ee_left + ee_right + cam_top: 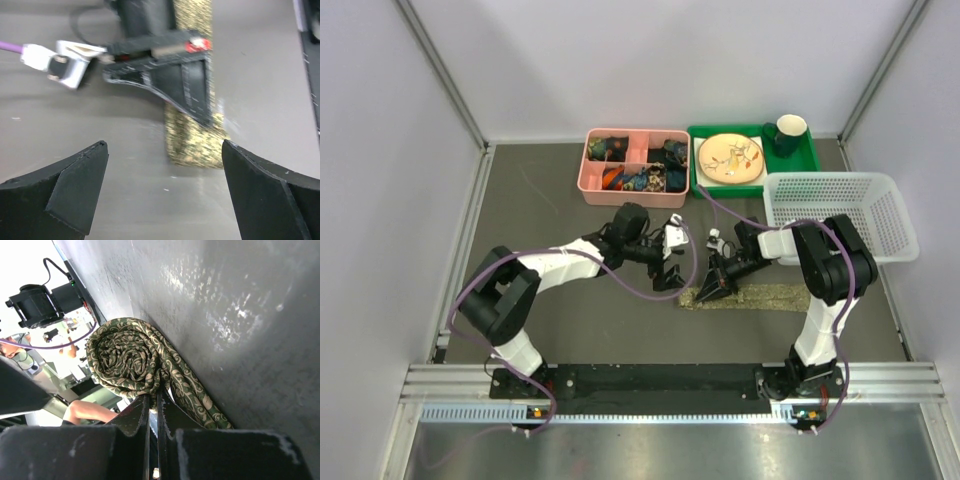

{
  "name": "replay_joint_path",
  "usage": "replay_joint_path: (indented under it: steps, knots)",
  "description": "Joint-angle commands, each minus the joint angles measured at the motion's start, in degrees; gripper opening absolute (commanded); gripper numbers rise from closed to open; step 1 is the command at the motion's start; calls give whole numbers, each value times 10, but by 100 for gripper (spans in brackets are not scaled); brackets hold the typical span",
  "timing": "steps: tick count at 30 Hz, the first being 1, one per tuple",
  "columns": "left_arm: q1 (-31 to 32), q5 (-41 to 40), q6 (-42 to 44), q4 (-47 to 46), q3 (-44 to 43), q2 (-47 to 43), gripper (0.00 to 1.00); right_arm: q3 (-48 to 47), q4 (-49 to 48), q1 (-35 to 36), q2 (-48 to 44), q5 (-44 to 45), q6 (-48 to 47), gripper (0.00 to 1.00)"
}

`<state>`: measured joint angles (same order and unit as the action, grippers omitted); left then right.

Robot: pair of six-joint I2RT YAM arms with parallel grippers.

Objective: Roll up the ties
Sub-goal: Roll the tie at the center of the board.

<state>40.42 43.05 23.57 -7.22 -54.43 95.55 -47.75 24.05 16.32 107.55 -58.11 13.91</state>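
The olive-tan patterned tie (pixel 770 296) lies flat along the near middle of the table, and its left end is wound into a roll (pixel 127 357). My right gripper (pixel 154 396) is shut on the edge of that roll, with its fingers (pixel 192 87) reaching in at a low slant from the right. My left gripper (pixel 164 150) stands wide open just left of the roll (pixel 192 142), holding nothing and not touching the cloth. From above, the left gripper (pixel 669 278) and right gripper (pixel 708 288) face each other across the rolled end.
A pink divided box (pixel 588 185) holding rolled ties stands at the back centre. Beside it a green tray (pixel 810 160) carries a plate (pixel 730 158) and a green mug (pixel 788 132). A white mesh basket (pixel 895 230) sits at the right.
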Motion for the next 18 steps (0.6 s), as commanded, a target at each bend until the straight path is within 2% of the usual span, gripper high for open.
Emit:
replay_joint_path:
  steps: [1, 4, 10, 18]
  knots:
    - [16, 43, 43, 26, 25, 9, 99, -7, -22, 1, -1, 54, -20, 0]
    - [37, -12, 24, 5, 21, 45, 99, -3, -25, 1, -4, 52, -18, 0]
    - [66, -68, 32, -26, 14, 101, 99, -4, -23, 1, -9, 45, -16, 0]
    - [85, -77, 58, 25, -9, 139, 99, -2, -25, 2, -41, 28, -19, 0]
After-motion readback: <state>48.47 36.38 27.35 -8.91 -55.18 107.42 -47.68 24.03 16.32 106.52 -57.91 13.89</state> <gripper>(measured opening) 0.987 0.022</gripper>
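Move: The rolled end of the tie lies about 9 cm below the left hand, some 4 cm back and 4 cm to its right. The shut right fingers pinch the tie beside that roll, whose middle is some 3 cm to the right hand's left, 1 cm back and at its height. From the left hand, the unrolled length centres about 22 cm right and 4 cm back; the pink box is some 26 cm ahead and 10 cm left. Down and somewhat back, the left hand drops about 8 cm onto the tie roll, fingers still wide open and tipping some 10 degrees more downward, then slides a couple of centimetres right so that they straddle the roll, the rear finger coming up against it. The right hand stays put and keeps its pinch on the tie beside the roll. ##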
